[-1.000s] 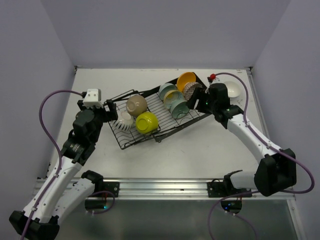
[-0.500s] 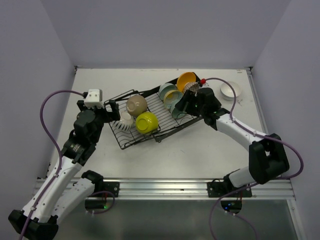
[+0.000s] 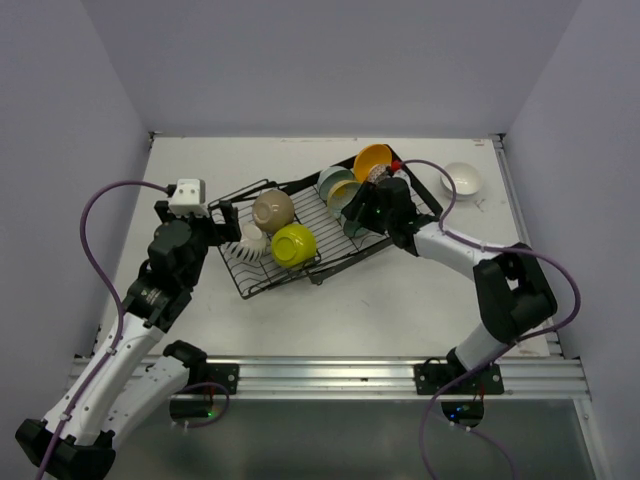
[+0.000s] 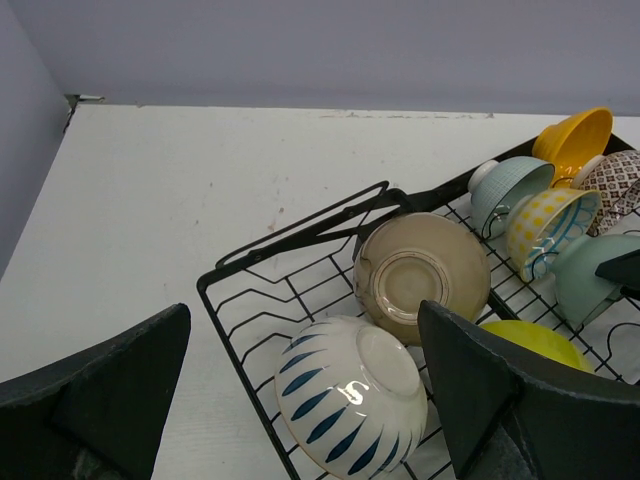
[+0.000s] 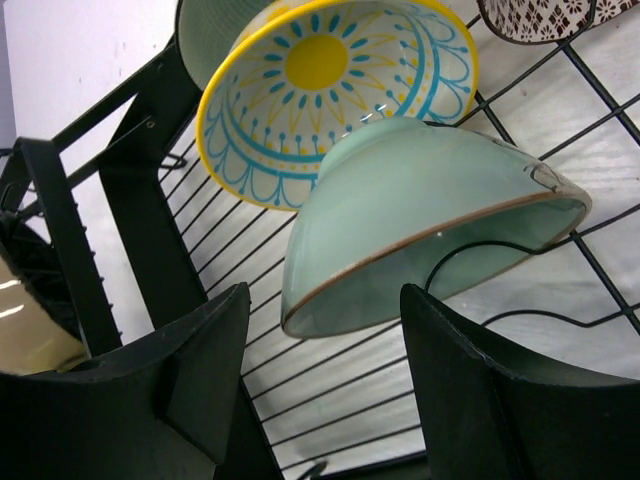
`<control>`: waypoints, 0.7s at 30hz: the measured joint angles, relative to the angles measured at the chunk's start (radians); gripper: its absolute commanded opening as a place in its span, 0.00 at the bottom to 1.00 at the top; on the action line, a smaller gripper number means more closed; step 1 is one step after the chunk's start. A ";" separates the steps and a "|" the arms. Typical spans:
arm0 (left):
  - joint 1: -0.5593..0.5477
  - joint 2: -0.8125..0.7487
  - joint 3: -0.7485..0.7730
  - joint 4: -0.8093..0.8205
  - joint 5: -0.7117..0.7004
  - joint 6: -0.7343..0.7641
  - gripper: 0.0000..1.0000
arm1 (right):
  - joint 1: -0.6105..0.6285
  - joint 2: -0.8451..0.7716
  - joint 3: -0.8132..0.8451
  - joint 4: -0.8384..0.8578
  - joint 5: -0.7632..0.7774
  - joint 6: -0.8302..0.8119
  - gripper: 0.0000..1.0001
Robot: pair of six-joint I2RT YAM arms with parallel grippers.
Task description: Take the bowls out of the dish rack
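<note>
The black wire dish rack [image 3: 322, 222] lies slantwise mid-table with several bowls in it. At its left end my left gripper [image 4: 305, 335] hangs open, well above and to the side of a white bowl with blue leaf marks [image 4: 350, 395]; neither finger touches it. Behind that bowl lie a beige bowl [image 4: 420, 275] and a lime-yellow one [image 4: 525, 340]. At the right end my right gripper [image 5: 325, 300] is open, with the lower rim of a pale teal bowl [image 5: 420, 210] between its fingertips. A yellow-and-blue patterned bowl [image 5: 330, 90] leans behind it. An orange bowl [image 3: 372, 160] sits at the far corner.
A plain white bowl [image 3: 464, 180] sits on the table at the back right, outside the rack. A ribbed teal bowl [image 4: 510, 185] and a brown patterned bowl [image 4: 620, 180] stand in the rack's far row. Grey walls close in the table on three sides.
My right gripper has swung left, away from the white bowl on the table, to the rack's right end at the pale teal bowl. My left arm has stayed at the rack's left end.
</note>
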 measured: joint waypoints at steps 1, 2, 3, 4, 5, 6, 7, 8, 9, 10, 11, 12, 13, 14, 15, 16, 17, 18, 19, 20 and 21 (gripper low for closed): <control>0.000 0.000 0.000 0.000 0.000 0.000 1.00 | 0.002 0.011 0.000 0.014 0.009 0.011 0.64; -0.001 -0.001 0.000 0.000 0.000 0.000 1.00 | 0.004 0.023 0.000 0.027 0.013 0.022 0.63; -0.002 -0.002 0.000 0.000 0.000 0.000 1.00 | 0.007 0.037 0.000 0.039 0.017 0.035 0.61; -0.004 -0.002 0.000 0.000 0.000 0.000 1.00 | 0.010 0.051 0.000 0.048 0.021 0.045 0.59; -0.005 -0.002 0.000 0.000 0.001 0.000 1.00 | 0.014 0.063 0.000 0.061 0.023 0.060 0.56; -0.006 -0.003 0.000 0.000 0.001 0.000 1.00 | 0.017 0.071 0.000 0.073 0.027 0.070 0.53; -0.007 -0.003 0.000 0.000 0.001 0.000 1.00 | 0.019 0.081 0.000 0.085 0.030 0.082 0.50; -0.007 -0.003 0.000 0.000 0.001 0.000 1.00 | 0.024 0.088 0.000 0.096 0.033 0.093 0.42; -0.007 -0.003 0.000 0.000 0.001 0.000 1.00 | 0.026 0.092 0.000 0.104 0.036 0.103 0.38; -0.007 -0.003 0.000 0.000 0.001 0.000 1.00 | 0.029 0.093 0.000 0.112 0.038 0.113 0.33; -0.007 -0.003 0.000 0.000 0.001 0.000 1.00 | 0.031 0.093 -0.002 0.122 0.039 0.123 0.29; -0.007 -0.003 0.000 0.000 0.001 0.000 1.00 | 0.032 0.093 -0.008 0.146 0.042 0.135 0.21; -0.007 -0.003 0.000 0.000 0.001 0.000 1.00 | 0.034 0.093 -0.011 0.154 0.043 0.138 0.17; -0.007 -0.003 0.000 0.000 0.002 0.000 1.00 | 0.035 0.092 -0.021 0.169 0.047 0.143 0.13; -0.007 -0.003 0.000 0.000 0.001 0.000 1.00 | 0.035 0.087 -0.033 0.187 0.050 0.150 0.07; -0.008 -0.003 0.000 0.000 0.002 0.000 1.00 | 0.035 0.081 -0.040 0.194 0.052 0.156 0.04; -0.008 -0.003 0.000 0.000 0.002 0.000 1.00 | 0.036 0.072 -0.050 0.201 0.054 0.161 0.00; -0.010 -0.003 0.000 0.000 0.002 0.000 1.00 | 0.036 0.068 -0.058 0.209 0.056 0.167 0.00; -0.012 -0.003 0.000 0.000 0.002 0.000 1.00 | 0.035 0.064 -0.067 0.219 0.056 0.169 0.00; -0.013 -0.003 0.000 0.000 0.002 0.000 1.00 | 0.035 0.062 -0.074 0.230 0.056 0.171 0.00; -0.013 -0.003 0.000 0.000 0.002 0.000 1.00 | 0.036 0.058 -0.084 0.241 0.056 0.173 0.00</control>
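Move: The green bowl stands tipped on edge in the rack, its middle roughly 3 cm ahead of the right hand, 2 cm right and 3 cm below. At much the same height, the yellow-patterned bowl is about 8 cm ahead and 1 cm left, the light blue bowl 11 cm ahead and 4 cm left, the brown-patterned bowl 11 cm ahead and 7 cm right. From the left hand the green bowl lies some 13 cm ahead, 29 cm right, 19 cm below. The right hand eases about 3 cm left, down and forward, then pinches the green bowl's near-left rim. ##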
